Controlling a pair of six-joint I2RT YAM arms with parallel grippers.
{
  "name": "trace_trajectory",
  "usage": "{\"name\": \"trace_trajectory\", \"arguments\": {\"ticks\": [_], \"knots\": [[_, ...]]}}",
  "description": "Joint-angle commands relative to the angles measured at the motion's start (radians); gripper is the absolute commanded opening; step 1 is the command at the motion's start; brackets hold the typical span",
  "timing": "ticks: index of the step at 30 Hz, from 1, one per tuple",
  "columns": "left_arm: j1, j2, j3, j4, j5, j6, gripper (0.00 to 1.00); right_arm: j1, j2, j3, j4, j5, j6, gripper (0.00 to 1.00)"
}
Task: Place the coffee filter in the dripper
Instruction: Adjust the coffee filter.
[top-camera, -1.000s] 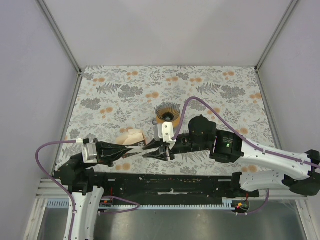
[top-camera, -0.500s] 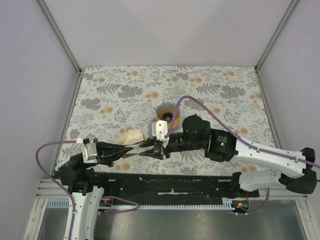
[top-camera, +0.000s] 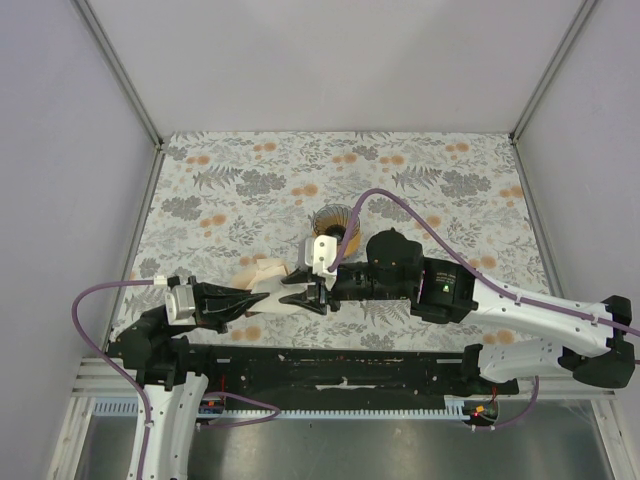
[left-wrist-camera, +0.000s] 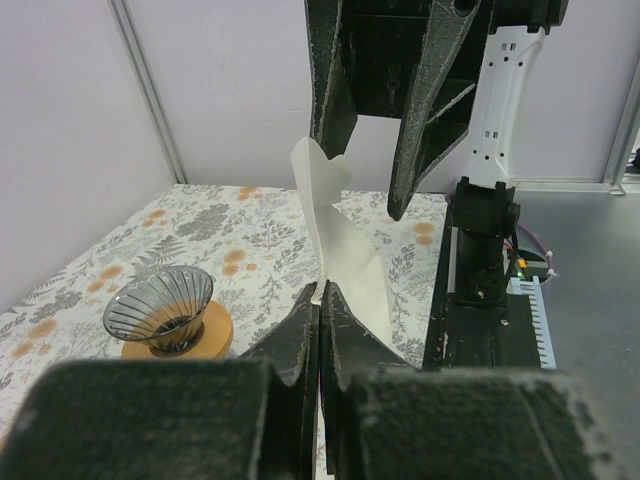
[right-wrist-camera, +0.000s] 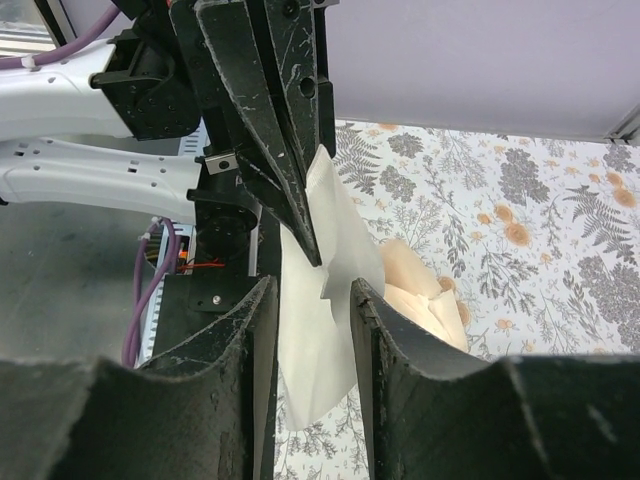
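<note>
My left gripper (left-wrist-camera: 322, 292) is shut on the side edge of a thin white coffee filter (left-wrist-camera: 345, 250), which it holds upright above the table's near part. My right gripper (right-wrist-camera: 312, 300) stands open, one finger on either side of the filter (right-wrist-camera: 320, 350), with gaps on both sides. From above, the two grippers (top-camera: 262, 298) (top-camera: 285, 298) meet tip to tip around the filter (top-camera: 272, 304). The dripper (left-wrist-camera: 160, 300), a clear ribbed glass cone, stands apart on the table; in the top view it (top-camera: 335, 220) lies just beyond the right wrist.
A tan ring (left-wrist-camera: 205, 338) lies under the dripper. A loose stack of pale filters (top-camera: 262, 270) (right-wrist-camera: 420, 290) lies on the floral cloth just behind the held one. Grey walls close in the table on three sides.
My right gripper has moved left to the held filter and opened wider; its fingers now straddle the filter. My left gripper has stayed shut on the filter in the same place.
</note>
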Motion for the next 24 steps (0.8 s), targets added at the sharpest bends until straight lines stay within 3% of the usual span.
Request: {"name": "trace_trajectory", "arguments": {"ticks": [1, 4, 10, 19, 22, 24], "knots": [[-0.001, -0.004, 0.036, 0.002, 0.019, 0.029, 0.02, 0.007, -0.016, 0.041, 0.028, 0.039, -0.011, 0.43], [-0.001, -0.004, 0.037, 0.002, 0.019, 0.029, 0.02, 0.007, -0.013, 0.048, 0.028, 0.059, -0.016, 0.42], [-0.001, -0.004, 0.040, 0.002, 0.019, 0.029, 0.02, 0.007, 0.004, 0.058, 0.029, 0.071, -0.024, 0.28], [-0.001, -0.001, 0.037, -0.004, -0.007, 0.005, 0.02, 0.005, 0.001, 0.052, 0.002, 0.067, -0.056, 0.00], [-0.001, 0.002, 0.039, -0.016, -0.016, -0.008, 0.02, 0.005, -0.016, 0.033, -0.011, 0.062, -0.114, 0.00], [0.001, 0.004, 0.040, -0.041, -0.025, -0.012, 0.13, 0.005, -0.031, 0.009, -0.006, 0.067, -0.175, 0.00]]}}
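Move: The coffee filter stands upright, its middle about 2 cm to the right of my left hand, level fore and aft and at about the same height; the left fingers already pinch it. From my right hand, whose open fingers straddle the filter's upper part, its middle is some 2 cm left and 3 cm below, level fore and aft. The filter box lies roughly 8 cm ahead, 7 cm left and 31 cm below; the dripper about 16 cm ahead, 9 cm right and 28 cm below. I ease my right hand about 1 cm forward, then shut its nearly half-open fingers completely to pinch the upper part of the coffee filter between them, the wrist turning only about 5 degrees. My left hand stays where it is and keeps its pinch on the filter. ##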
